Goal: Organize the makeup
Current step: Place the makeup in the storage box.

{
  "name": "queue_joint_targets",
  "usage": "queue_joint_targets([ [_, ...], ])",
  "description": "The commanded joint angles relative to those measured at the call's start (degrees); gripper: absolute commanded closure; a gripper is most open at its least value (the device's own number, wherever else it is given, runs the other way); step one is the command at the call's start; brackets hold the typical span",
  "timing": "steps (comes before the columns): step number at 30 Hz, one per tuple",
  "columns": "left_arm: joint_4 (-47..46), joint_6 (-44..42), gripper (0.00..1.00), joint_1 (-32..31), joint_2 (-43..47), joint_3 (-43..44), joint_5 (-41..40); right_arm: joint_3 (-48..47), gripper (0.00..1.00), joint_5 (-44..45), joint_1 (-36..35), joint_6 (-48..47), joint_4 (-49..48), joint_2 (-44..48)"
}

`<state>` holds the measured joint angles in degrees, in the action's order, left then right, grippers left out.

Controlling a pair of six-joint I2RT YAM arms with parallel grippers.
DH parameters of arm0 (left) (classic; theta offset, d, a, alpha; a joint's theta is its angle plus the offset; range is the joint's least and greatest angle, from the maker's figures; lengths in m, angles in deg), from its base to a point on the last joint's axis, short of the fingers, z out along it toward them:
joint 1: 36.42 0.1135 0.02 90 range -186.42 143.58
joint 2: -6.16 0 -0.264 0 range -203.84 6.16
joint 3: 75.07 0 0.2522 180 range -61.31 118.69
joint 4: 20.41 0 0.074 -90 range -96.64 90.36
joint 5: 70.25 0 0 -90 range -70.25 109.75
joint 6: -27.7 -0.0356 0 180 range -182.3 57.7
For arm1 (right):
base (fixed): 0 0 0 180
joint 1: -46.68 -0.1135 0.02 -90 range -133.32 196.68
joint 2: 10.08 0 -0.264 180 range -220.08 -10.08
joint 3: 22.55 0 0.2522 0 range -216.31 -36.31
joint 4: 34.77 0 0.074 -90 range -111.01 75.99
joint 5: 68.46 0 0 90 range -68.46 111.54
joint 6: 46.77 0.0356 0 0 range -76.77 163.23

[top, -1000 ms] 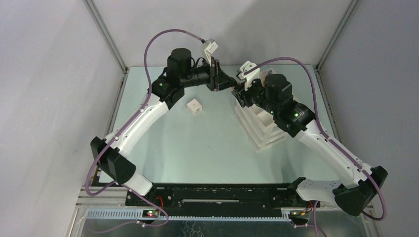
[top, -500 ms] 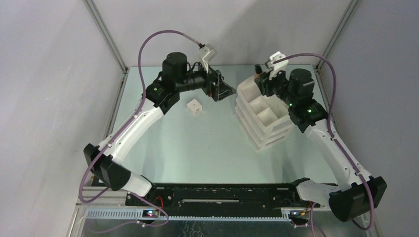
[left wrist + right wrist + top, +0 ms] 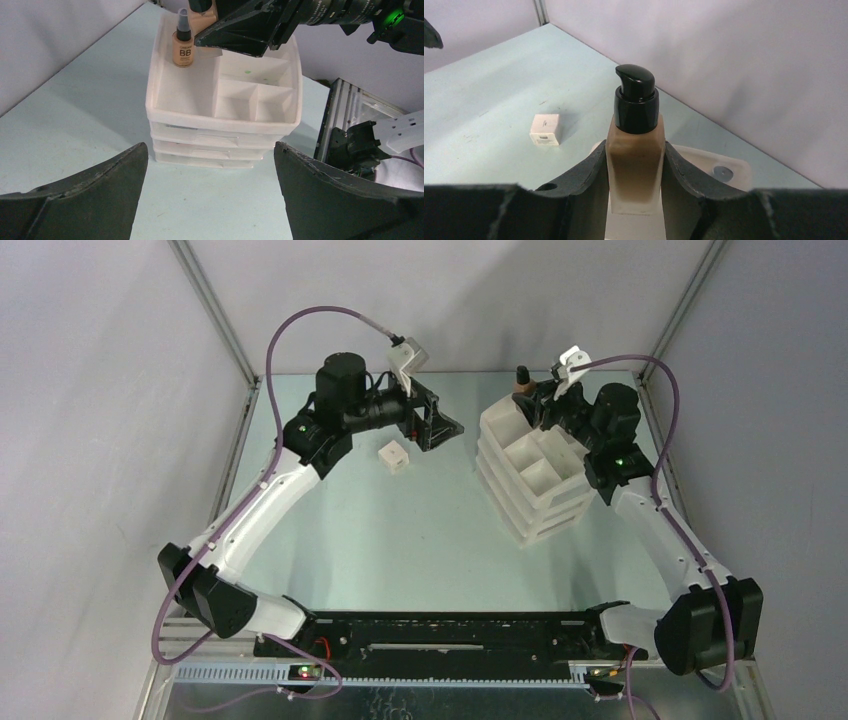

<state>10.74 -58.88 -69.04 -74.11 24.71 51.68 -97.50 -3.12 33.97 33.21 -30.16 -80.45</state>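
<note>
A beige bottle [image 3: 634,150] with a black pump cap stands upright between the fingers of my right gripper [image 3: 635,147], which is shut on it over the back corner of the white drawer organizer [image 3: 545,510]. In the left wrist view a second beige bottle [image 3: 183,48], marked BB, stands in the organizer's top tray [image 3: 170,90], right beside the held one. A small white box [image 3: 394,455] lies on the table. My left gripper [image 3: 445,427] hangs just right of the box, wide open and empty, facing the organizer [image 3: 220,145].
The top tray has one long compartment and several small ones [image 3: 255,97], with three drawers below. Grey walls close in behind and on both sides. The white box [image 3: 545,129] lies on bare table between the arms.
The grippers were tip to tip beside the organizer. The left one has opened and drawn back to the left. The right one has swung back over the organizer's far corner with the bottle.
</note>
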Motion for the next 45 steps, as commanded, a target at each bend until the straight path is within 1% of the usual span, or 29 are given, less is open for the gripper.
queue_joint_targets([
  [1,-0.9,-1.3,0.00,0.5,0.6,-0.7,0.8,1.0,1.00,-1.6,0.5,0.6,-7.5,-0.4],
  [12,-0.9,-1.0,0.00,0.9,0.6,-1.2,1.9,1.9,1.00,-2.1,0.1,-0.4,-9.7,-5.3],
  [19,-0.9,-0.8,0.00,1.1,0.9,-1.7,2.6,5.1,0.96,2.0,-1.2,-2.6,-12.8,-5.6],
  [27,-0.8,-0.5,0.00,1.3,0.8,-1.7,3.0,5.3,0.92,4.6,-2.1,-3.5,-13.3,-8.0],
  [30,-0.8,-0.5,0.00,1.3,0.9,-1.9,3.1,6.4,0.88,5.1,-2.0,-3.6,-15.1,-7.8],
  [33,-0.9,-0.5,0.00,1.4,1.0,-2.0,3.2,7.5,0.82,5.5,-1.9,-3.7,-16.5,-7.7],
  [45,-0.9,0.0,0.00,1.7,1.0,-1.8,3.5,7.6,0.60,5.9,-1.9,-4.0,-16.6,-7.2],
])
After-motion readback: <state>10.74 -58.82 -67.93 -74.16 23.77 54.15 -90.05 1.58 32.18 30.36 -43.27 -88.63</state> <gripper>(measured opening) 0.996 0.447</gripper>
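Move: The right gripper already holds the foundation bottle upright over the storage box's top tray. The free spot for it on the far compartment's floor lies about 3 cm ahead, 1 cm left and 10 cm below. The BB bottle stands roughly 5 cm ahead and 4 cm to the right, and the nearest small compartment is some 6 cm back and 1 cm right. From the left gripper the free spot is about 11 cm ahead, 12 cm right and 9 cm below. Lower the right gripper about 7 cm into the tray's far compartment, keeping its grip on the foundation bottle and easing forward as it sinks. Once down, carry on forward about another centimetre, just left of the standing BB bottle, then hold there with the fingers still shut on it and the wrist nearly unturned. ##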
